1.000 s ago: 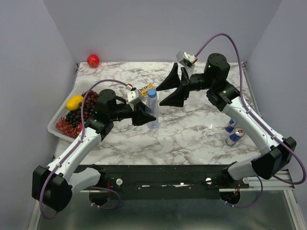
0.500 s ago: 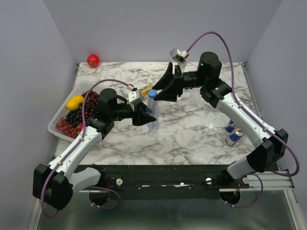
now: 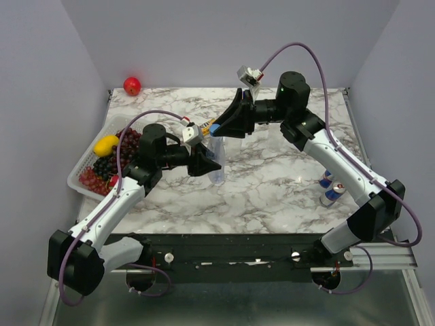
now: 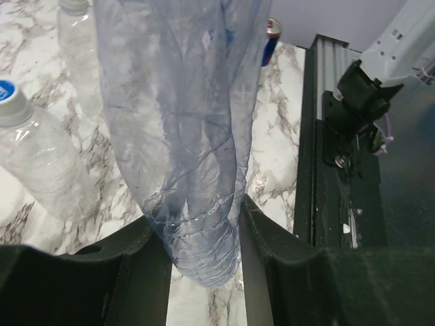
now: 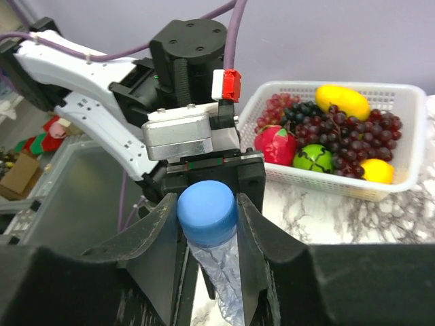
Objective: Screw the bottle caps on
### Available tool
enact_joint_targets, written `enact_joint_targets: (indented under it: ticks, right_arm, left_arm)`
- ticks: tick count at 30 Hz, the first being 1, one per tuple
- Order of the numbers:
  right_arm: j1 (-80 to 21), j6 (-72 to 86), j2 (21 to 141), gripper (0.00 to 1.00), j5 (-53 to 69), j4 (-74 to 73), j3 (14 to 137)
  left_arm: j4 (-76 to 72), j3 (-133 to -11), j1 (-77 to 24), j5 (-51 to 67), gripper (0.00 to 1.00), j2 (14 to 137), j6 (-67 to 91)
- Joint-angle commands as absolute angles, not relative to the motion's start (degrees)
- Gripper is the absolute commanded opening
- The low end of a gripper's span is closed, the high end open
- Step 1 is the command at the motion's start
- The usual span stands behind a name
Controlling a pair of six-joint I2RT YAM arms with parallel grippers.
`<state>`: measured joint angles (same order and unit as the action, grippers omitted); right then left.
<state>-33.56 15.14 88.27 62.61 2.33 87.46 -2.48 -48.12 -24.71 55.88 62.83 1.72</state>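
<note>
A slim blue-tinted bottle [image 3: 217,165] is held upright above mid-table, and my left gripper [image 3: 208,164] is shut on its lower body. From the left wrist the bottle [image 4: 182,129] fills the gap between both fingers [image 4: 272,265]. A blue bottle cap [image 3: 214,128] sits on its neck. My right gripper [image 3: 217,128] reaches in from the right and is shut on that cap [image 5: 206,206], one jaw pressing each side, above the crumpled bottle [image 5: 223,278]. A second, colourless bottle [image 4: 41,173] with a blue cap [image 4: 9,100] stands behind the held one.
A white basket [image 3: 80,167] of fruit sits at the table's left edge, also in the right wrist view [image 5: 408,136]. Two blue-and-silver cans [image 3: 332,187] stand at the right. A red apple [image 3: 132,85] lies at the back left corner. Another clear bottle [image 4: 78,30] stands beyond.
My right gripper moved left and down from open beside the bottle top and closed on the blue cap. The left gripper kept its hold on the bottle, unmoved.
</note>
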Motion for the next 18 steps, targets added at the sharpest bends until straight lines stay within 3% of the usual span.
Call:
enact_joint_targets:
  ticks: [1, 2, 4, 9, 15, 18]
  right_arm:
    - [-34.8, 5.7, 85.7, 0.13, 43.1, -7.3, 88.9]
    - [-35.0, 4.8, 84.8, 0.12, 39.4, -8.3, 88.2]
    - [-35.7, 2.0, 82.4, 0.09, 30.6, -8.7, 85.7]
    - [-36.4, 2.6, 81.4, 0.03, 24.1, -9.8, 85.0]
    - [-37.3, 3.0, 81.4, 0.04, 25.7, -9.4, 84.5]
    - [-37.3, 4.4, 81.1, 0.11, 26.0, -9.1, 84.8]
  left_arm:
    - [-9.4, -47.3, -25.0, 44.1, 0.0, 60.4, 6.6]
    - [-9.4, -46.9, -25.9, 36.3, 0.0, 59.3, 7.5]
    - [-8.8, -47.2, -26.7, 31.6, 0.0, 59.3, 8.4]
    - [-5.2, -49.2, -27.9, 16.6, 0.0, 60.6, 12.6]
    - [-6.0, -48.5, -27.9, 19.0, 0.0, 60.3, 12.4]
    - [-4.5, -47.9, -27.9, 19.2, 0.0, 59.6, 11.8]
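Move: The blue cap is already between the right hand's fingertips, on the mouth of the bottle the left hand holds; it sits right at the right hand and roughly 13 cm straight above the left hand's grip. A capped clear bottle stands about 15 cm ahead of the right hand, 6 cm to its right and 28 cm lower. The M&M's packet lies some 28 cm ahead, 6 cm to its left and 38 cm below. The cap and the bottle under it are twisted against each other: the left hand, still gripping the bottle, swings forward about 7 cm, then also a little left, turning some 30 degrees counter-clockwise, while the right hand goes forward about 6 cm and slightly right, turning as far clockwise. The right fingers come off the cap, then shut beside the bottle as that hand dips slightly. ##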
